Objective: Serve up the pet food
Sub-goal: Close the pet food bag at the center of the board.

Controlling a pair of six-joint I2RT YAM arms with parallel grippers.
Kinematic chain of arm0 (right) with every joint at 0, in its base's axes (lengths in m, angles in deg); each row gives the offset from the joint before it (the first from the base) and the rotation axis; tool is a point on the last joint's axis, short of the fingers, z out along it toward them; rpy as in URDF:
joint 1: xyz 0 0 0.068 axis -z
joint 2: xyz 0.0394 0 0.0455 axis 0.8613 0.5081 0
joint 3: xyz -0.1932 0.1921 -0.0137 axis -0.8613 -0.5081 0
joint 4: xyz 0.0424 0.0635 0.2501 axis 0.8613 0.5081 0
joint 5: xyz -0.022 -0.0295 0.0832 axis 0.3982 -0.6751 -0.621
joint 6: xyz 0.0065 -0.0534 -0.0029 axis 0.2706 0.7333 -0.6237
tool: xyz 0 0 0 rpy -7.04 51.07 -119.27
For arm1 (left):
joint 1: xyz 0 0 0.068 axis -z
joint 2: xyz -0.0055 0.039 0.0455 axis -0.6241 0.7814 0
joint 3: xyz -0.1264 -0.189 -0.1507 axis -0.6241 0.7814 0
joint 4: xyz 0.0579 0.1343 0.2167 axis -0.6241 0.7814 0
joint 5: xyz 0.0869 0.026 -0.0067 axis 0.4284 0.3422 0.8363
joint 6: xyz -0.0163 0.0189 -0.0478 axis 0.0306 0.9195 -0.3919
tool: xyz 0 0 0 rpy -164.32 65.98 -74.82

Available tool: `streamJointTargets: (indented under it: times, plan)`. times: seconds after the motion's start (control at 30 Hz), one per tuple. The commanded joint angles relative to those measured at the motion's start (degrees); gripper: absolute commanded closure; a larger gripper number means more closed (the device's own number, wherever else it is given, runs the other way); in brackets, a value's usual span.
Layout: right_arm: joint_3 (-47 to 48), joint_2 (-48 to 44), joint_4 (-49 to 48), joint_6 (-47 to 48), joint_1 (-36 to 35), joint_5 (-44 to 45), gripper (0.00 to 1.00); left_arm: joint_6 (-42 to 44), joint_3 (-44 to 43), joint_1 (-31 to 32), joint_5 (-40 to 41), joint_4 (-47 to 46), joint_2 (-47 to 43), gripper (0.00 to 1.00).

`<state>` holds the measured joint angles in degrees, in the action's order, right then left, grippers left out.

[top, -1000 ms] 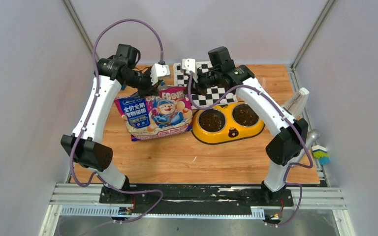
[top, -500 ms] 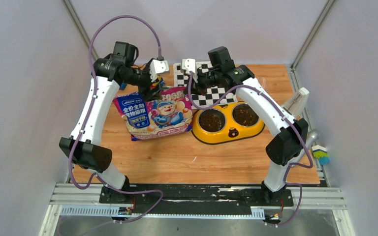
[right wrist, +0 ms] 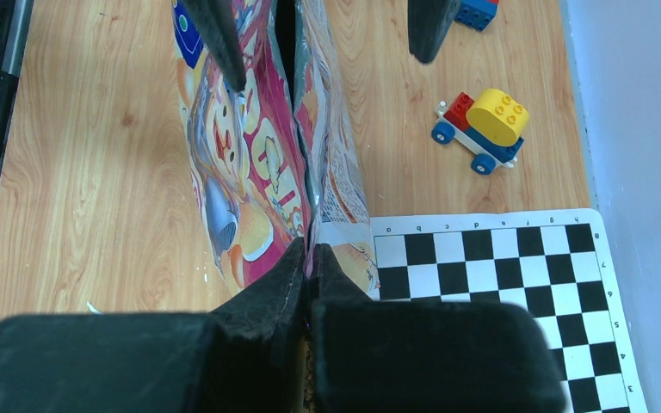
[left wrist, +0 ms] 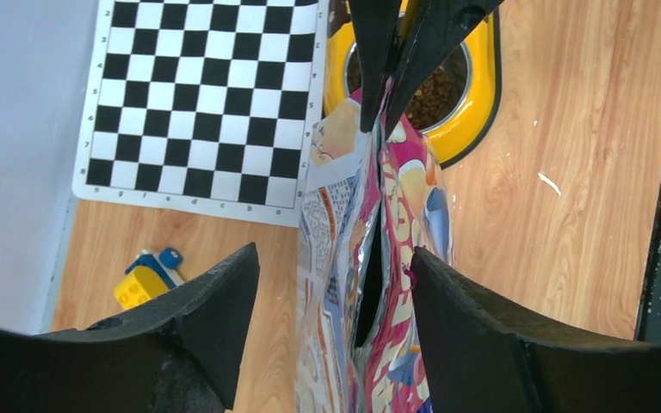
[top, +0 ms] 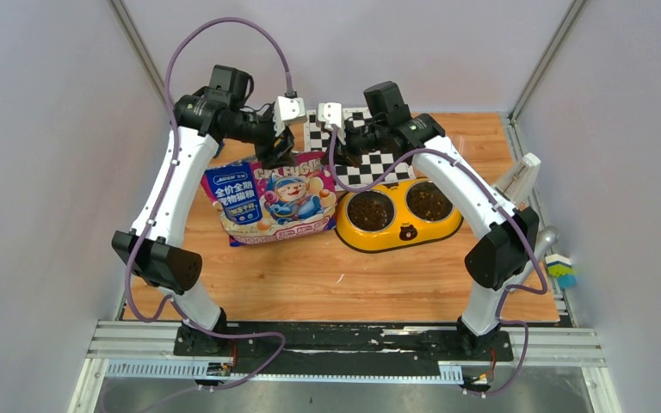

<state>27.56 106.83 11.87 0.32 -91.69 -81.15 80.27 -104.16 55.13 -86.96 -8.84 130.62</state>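
Note:
The glossy pink and blue cat food bag [top: 275, 200] stands on the wood table, left of the yellow double bowl [top: 400, 232]. Dark brown pet food [top: 368, 209] fills both steel cups. My left gripper [left wrist: 334, 252] is open and straddles the bag's [left wrist: 344, 258] slit top. One finger is next to the bag's side; the other stands apart from it. My right gripper [right wrist: 310, 254] is shut on the bag's [right wrist: 250, 172] top corner, on the bowl side. In the top view the left gripper [top: 277, 155] and the right gripper [top: 334, 144] hang over the bag's top edge.
A checkerboard sheet [top: 370, 163] lies behind the bowl. A toy car of bricks [right wrist: 482, 129] and a blue brick [right wrist: 478, 10] sit behind the bag. A spoon [top: 546, 237] and small bricks [top: 561, 271] lie at the table's right edge.
My left gripper has opened off the bag's top edge and shifted a little to the right. The right gripper still pinches the bag. The bag has barely moved.

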Motion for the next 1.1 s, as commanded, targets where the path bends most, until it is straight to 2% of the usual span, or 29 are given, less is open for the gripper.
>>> streamJointTargets:
  times: [0.0,0.1,0.2,0.3,0.37,0.4,0.43,0.47,0.53,0.63,0.7,0.83,1.07]
  plan:
    - [5.0,-4.8,-3.1,0.5,1.3,-0.8,1.00,-0.6,-1.7,1.8,-1.8,0.6,0.1,0.25]
    - [5.3,-4.6,-3.1,0.2,1.3,-1.0,1.00,-0.9,-1.6,2.8,-1.3,0.4,0.3,0.28]
    - [5.4,-4.6,-3.1,0.0,1.2,-1.1,1.00,-1.5,-1.5,3.0,-0.4,-0.4,0.6,0.49]
    - [5.8,-4.7,-3.1,0.0,1.3,-1.1,1.00,-1.7,-1.6,3.1,-0.1,-0.4,1.1,0.63]
    - [6.2,-4.6,-3.1,-0.3,1.3,-1.2,1.00,-1.7,-1.5,3.1,0.1,-0.4,1.1,0.81]
    - [6.5,-4.6,-3.1,-0.5,1.3,-1.3,1.00,-1.7,-1.5,3.2,0.3,-0.4,1.1,0.86]
    - [6.8,-4.6,-3.2,-0.7,1.2,-1.5,1.00,-1.8,-1.4,3.2,0.8,-0.5,1.0,0.97]
    - [7.1,-4.6,-3.1,-1.0,1.4,-1.9,1.00,-2.0,-1.3,3.2,1.1,-0.6,0.8,0.99]
    - [7.3,-4.8,-3.2,-1.3,1.4,-3.3,0.90,-2.4,-0.2,3.2,1.9,-1.6,0.1,1.00]
    - [6.8,-5.4,-3.5,-1.4,1.9,-7.9,0.63,-3.2,1.8,3.2,2.9,-4.3,-1.8,1.00]
    - [6.9,-5.5,-4.0,-1.6,1.9,-10.7,0.54,-3.3,2.4,3.2,3.0,-4.8,-2.3,1.00]
    - [9.2,-3.9,-4.3,-2.5,1.8,-14.3,0.52,-3.2,2.2,3.2,2.9,-4.2,-2.1,1.00]
    - [7.9,-1.4,-4.2,1.6,1.4,-13.9,0.51,-3.6,1.4,3.2,1.3,-4.1,-2.0,1.00]
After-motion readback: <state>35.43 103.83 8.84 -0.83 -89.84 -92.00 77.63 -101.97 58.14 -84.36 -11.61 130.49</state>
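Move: The left hand's open fingers straddle the pet food bag's top edge; the spot they will pinch is about 2 cm to the right and 2 cm down. That spot lies some 7 cm left of the right hand and 2 cm above it, the right hand still pinching the edge's end. From the left hand, the chessboard is roughly 18 cm ahead and 16 right, the toy car 21 ahead and 7 left, and the yellow bowl tray 27 right and 4 back, all about 28 cm lower. The left fingers shut from wide open and pinch the bag's top edge, after easing about 1.5 cm right along it and 1 cm down; the left hand then stays put, holding. Only after that does the right hand open its fingers about halfway, let go of the edge's end and rise some 10 cm, drawing back about 2 cm as its fingertips tilt up some 15 degrees. ##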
